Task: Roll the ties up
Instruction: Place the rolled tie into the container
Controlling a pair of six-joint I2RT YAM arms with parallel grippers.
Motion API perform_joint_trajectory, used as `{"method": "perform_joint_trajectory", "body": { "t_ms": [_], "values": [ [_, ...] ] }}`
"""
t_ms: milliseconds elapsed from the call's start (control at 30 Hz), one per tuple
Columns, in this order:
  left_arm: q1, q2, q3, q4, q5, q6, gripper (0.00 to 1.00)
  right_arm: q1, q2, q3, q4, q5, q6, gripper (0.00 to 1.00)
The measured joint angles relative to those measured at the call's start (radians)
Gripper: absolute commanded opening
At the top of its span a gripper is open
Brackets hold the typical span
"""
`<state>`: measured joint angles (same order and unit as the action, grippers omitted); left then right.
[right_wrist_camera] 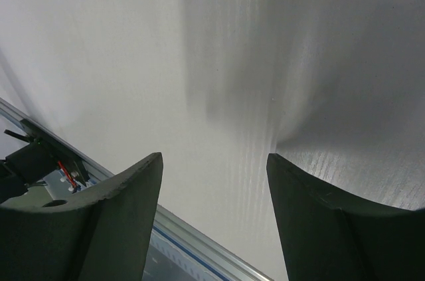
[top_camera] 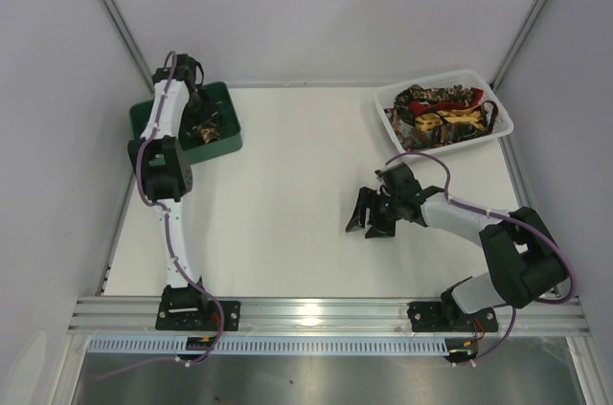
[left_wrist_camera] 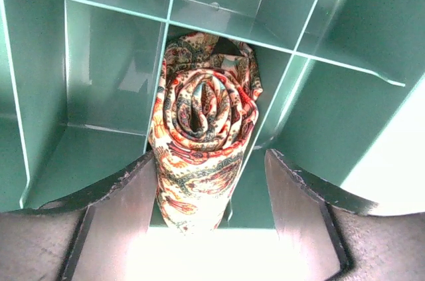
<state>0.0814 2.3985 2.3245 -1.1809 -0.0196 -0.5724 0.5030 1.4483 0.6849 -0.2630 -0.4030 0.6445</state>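
A rolled tie [left_wrist_camera: 202, 135] in a cream, red and green paisley print stands on end in one compartment of the green crate [left_wrist_camera: 106, 75]. My left gripper [left_wrist_camera: 209, 156] hangs open over it. The left finger brushes the roll and the right finger [left_wrist_camera: 292, 194] stands apart from it. From above, the left gripper [top_camera: 192, 99] is over the crate [top_camera: 230, 103], where patterned fabric [top_camera: 206, 129] shows. Several unrolled ties [top_camera: 441, 113] lie heaped in the white tray [top_camera: 493, 103]. My right gripper [top_camera: 369, 218] is open above the bare table, with nothing between its fingers [right_wrist_camera: 126, 208].
The crate sits at the back left of the white table [top_camera: 287, 185] and the tray at the back right. An aluminium rail [top_camera: 326, 314] runs along the near edge and also shows in the right wrist view as a rail [right_wrist_camera: 192, 241]. Grey walls enclose the table.
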Motion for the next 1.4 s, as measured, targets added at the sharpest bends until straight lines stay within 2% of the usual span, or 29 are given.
{"method": "perform_joint_trajectory", "body": {
  "t_ms": [500, 767, 867, 900, 1000, 1100, 1400],
  "values": [
    [0.000, -0.110, -0.107, 0.047, -0.003, -0.014, 0.73, 0.012, 0.000, 0.000, -0.002, -0.005, 0.002, 0.70],
    [0.000, -0.321, -0.336, 0.152, -0.003, -0.033, 0.69, 0.018, 0.000, 0.014, -0.018, -0.004, 0.002, 0.69],
    [0.000, -0.418, -0.441, 0.210, -0.002, -0.033, 0.54, 0.019, 0.000, 0.036, -0.036, 0.000, -0.002, 0.69],
    [0.000, -0.443, -0.463, 0.223, -0.002, -0.033, 0.37, 0.019, 0.000, 0.048, -0.046, 0.003, -0.004, 0.69],
    [0.000, -0.469, -0.473, 0.255, 0.000, -0.020, 0.13, 0.019, 0.000, 0.087, -0.074, 0.008, -0.014, 0.68],
    [0.000, -0.438, -0.449, 0.267, 0.001, -0.002, 0.01, 0.019, 0.000, 0.124, -0.098, 0.020, -0.021, 0.68],
    [0.000, -0.250, -0.336, 0.251, -0.003, 0.010, 0.00, 0.019, -0.063, 0.143, -0.185, 0.063, -0.028, 0.68]
  ]
}}
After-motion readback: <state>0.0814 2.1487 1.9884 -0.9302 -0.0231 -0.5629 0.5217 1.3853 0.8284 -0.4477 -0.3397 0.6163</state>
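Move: The rolled tie lies already loose in a front compartment of the green container, about 2 cm ahead of the left hand and 3 cm below its open fingers. The container's middle is some 3 cm ahead and 5 cm left of that hand; its right wall stands about 2 cm ahead and 8 cm to the right. From the right hand the tie lies roughly 25 cm ahead, 40 cm left and 2 cm lower. Left hand lifts back 9 cm, shuts empty, dips forward about 6 over the rolled tie; right rises 4. ##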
